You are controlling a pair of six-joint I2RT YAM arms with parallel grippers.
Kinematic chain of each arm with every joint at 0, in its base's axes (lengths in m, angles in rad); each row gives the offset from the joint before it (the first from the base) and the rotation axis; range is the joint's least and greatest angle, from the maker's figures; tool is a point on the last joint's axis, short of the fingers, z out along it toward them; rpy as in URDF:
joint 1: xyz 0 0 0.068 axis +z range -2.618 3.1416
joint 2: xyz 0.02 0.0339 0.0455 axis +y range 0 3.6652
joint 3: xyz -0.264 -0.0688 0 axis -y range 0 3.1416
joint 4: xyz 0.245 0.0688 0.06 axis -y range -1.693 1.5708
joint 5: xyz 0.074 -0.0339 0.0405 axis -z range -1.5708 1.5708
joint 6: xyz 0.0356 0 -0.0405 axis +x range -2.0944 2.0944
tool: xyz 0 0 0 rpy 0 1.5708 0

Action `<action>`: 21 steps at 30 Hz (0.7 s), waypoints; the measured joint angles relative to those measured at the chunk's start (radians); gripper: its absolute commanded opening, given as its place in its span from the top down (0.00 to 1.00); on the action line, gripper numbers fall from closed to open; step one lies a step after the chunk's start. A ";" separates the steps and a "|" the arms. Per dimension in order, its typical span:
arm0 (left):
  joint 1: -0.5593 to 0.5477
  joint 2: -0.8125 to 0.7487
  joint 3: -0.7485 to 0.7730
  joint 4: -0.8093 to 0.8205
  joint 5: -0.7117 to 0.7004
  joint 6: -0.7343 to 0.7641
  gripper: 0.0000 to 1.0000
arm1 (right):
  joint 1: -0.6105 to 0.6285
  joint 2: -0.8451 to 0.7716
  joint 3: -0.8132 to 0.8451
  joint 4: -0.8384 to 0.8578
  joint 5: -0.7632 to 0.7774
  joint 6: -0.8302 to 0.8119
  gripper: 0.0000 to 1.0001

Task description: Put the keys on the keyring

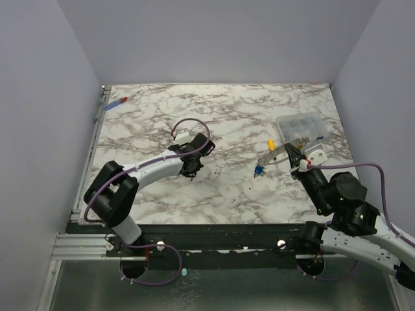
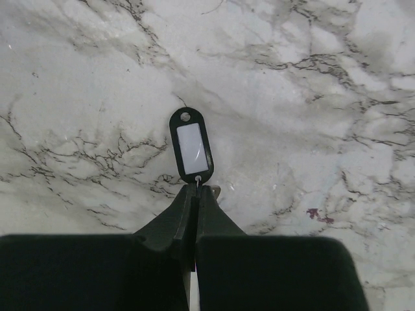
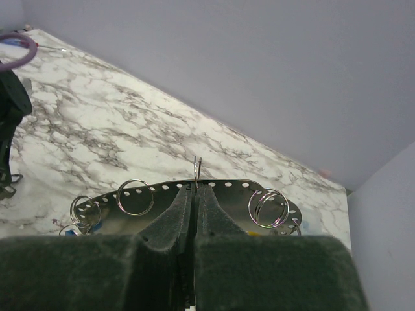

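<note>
My left gripper (image 1: 192,171) (image 2: 196,189) is down at the marble tabletop, shut on the small wire loop of a black key tag (image 2: 190,144) with a white label. My right gripper (image 1: 289,151) (image 3: 196,189) holds up the keyring (image 3: 130,197), a silver perforated metal piece hung with several small split rings. Its jaws are shut at the rim, where one split ring (image 3: 197,168) stands edge-on. In the top view a blue-capped key (image 1: 259,170) hangs at the low left end of that piece. A yellow-capped key (image 1: 270,143) shows just above it.
A clear plastic compartment box (image 1: 299,124) stands at the back right, close behind my right gripper. A red-and-blue-handled screwdriver (image 1: 117,102) lies at the far left corner. Lavender walls enclose the marble table (image 1: 227,110) on three sides.
</note>
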 measured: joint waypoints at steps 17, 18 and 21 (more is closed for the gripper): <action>0.000 -0.323 0.079 -0.003 -0.012 -0.058 1.00 | 0.000 0.027 -0.003 0.003 -0.140 0.013 0.99; 0.000 -0.343 0.069 0.009 -0.011 -0.066 1.00 | 0.000 0.027 -0.006 0.004 -0.157 0.014 0.99; 0.000 -0.393 0.037 0.037 -0.010 -0.089 1.00 | 0.000 0.027 -0.021 0.011 -0.219 0.014 0.99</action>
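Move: The keyring, the metal strip pinched in my right hand, hangs about 26 cm to the right of my left hand, some 8 cm back and roughly 30 cm above it. From my right hand, the black-tagged key held by the left lies about 27 cm left, 9 cm ahead and 31 cm down. The yellow screwdriver lies on the table about 17 cm ahead of my right hand, 1 cm right and 32 cm down, the clear box 28 cm ahead, 12 cm right and equally low. I keep the black-tagged key pinched in my left fingers and lift it fast, some 15 cm nearly straight up towards the keyring's height, swinging the fingertips up and round to the right by about 30 degrees. Meanwhile my right hand, still gripping the keyring strip, brings it about 4 cm left towards the left hand, easing slightly back and turning some 15 degrees counter-clockwise. ##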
